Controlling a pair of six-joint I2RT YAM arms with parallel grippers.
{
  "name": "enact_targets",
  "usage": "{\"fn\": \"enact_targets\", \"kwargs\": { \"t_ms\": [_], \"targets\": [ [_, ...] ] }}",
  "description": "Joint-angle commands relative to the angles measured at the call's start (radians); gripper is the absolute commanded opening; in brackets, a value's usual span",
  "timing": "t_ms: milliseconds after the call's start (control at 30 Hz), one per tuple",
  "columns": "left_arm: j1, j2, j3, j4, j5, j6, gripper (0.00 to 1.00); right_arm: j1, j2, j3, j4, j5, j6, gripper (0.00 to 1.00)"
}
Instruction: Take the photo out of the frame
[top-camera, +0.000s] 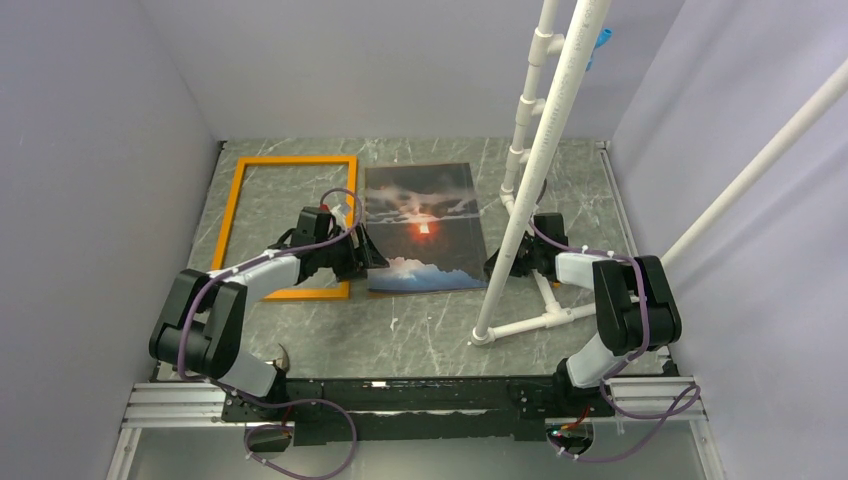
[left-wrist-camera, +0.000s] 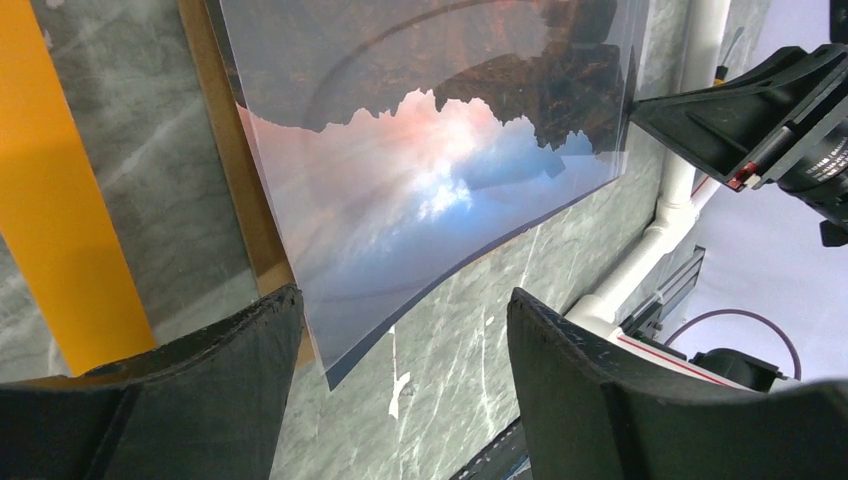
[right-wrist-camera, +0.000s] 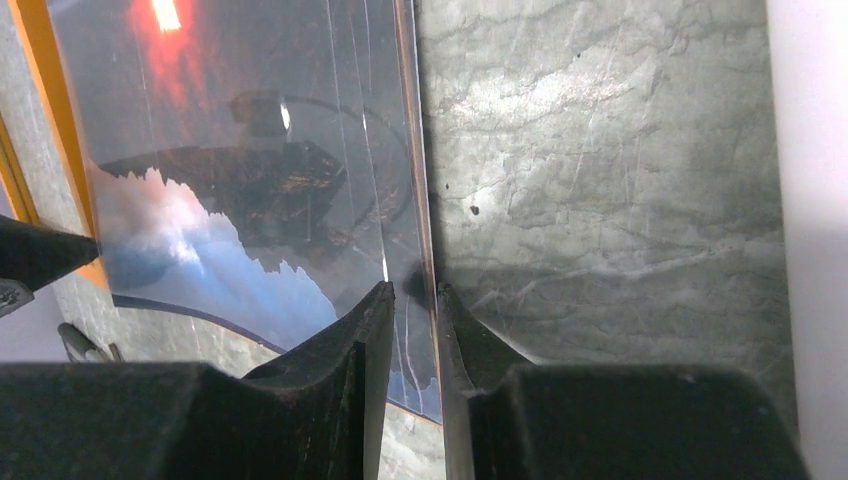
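Observation:
The photo (top-camera: 425, 215), a dark print with a red sun, lies on the table just right of the orange frame (top-camera: 228, 222). A thin brown backing board (left-wrist-camera: 235, 170) shows along the photo's left edge. In the left wrist view the photo's (left-wrist-camera: 420, 190) near corner curls up off the stone. My left gripper (left-wrist-camera: 405, 330) is open at that corner and touches nothing. My right gripper (right-wrist-camera: 415, 290) is closed down on the photo's (right-wrist-camera: 250, 150) right edge, one finger on the print's face and the other against its edge.
A white PVC pipe stand (top-camera: 540, 150) rises between the photo and my right arm, with its foot (top-camera: 520, 325) on the grey marble table (top-camera: 430, 340). Plain walls close in the left, back and right sides.

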Motion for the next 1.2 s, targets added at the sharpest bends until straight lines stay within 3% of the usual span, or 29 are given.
{"fn": "enact_targets", "kwargs": {
  "t_ms": [0, 267, 533, 667, 767, 900, 1100, 1167],
  "targets": [
    [-0.005, -0.016, -0.035, 0.145, 0.092, -0.08, 0.74, 0.004, 0.034, 0.002, -0.021, 0.065, -0.026, 0.25],
    [-0.004, 0.013, -0.082, 0.29, 0.145, -0.187, 0.62, 0.004, 0.033, 0.001, -0.021, 0.062, -0.026, 0.25],
    [0.007, 0.011, -0.093, 0.276, 0.113, -0.194, 0.29, 0.004, 0.012, 0.003, -0.036, 0.065, -0.021, 0.27],
    [0.016, 0.027, -0.091, 0.295, 0.131, -0.204, 0.19, 0.003, -0.04, -0.01, -0.05, 0.07, -0.003, 0.38],
    [0.019, 0.034, -0.091, 0.302, 0.134, -0.205, 0.17, -0.008, -0.075, -0.032, -0.056, 0.059, 0.036, 0.5],
    [0.024, 0.04, -0.09, 0.302, 0.137, -0.2, 0.14, -0.043, -0.06, -0.082, 0.012, -0.03, 0.079, 0.51],
    [0.027, 0.049, -0.091, 0.317, 0.156, -0.204, 0.12, -0.051, -0.055, -0.095, 0.004, -0.017, 0.04, 0.51],
    [0.028, 0.049, -0.096, 0.317, 0.152, -0.204, 0.15, -0.05, -0.067, -0.085, -0.015, 0.006, 0.03, 0.51]
  ]
}}
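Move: The photo's near-left corner sits just beneath the left hand's open fingers, roughly 1 cm back, 1 cm left and 2 cm down. The backing board's middle is about 14 cm ahead and 11 cm right of that hand, the orange frame's middle 14 cm ahead and 18 cm left, both 6 cm below. The right hand already has the photo's right edge between its fingertips; level with it, a white pipe lies some 9 cm to the right. Left fingers close at the photo's near-left corner; right hand draws the edge about 2 cm right, then opens. ##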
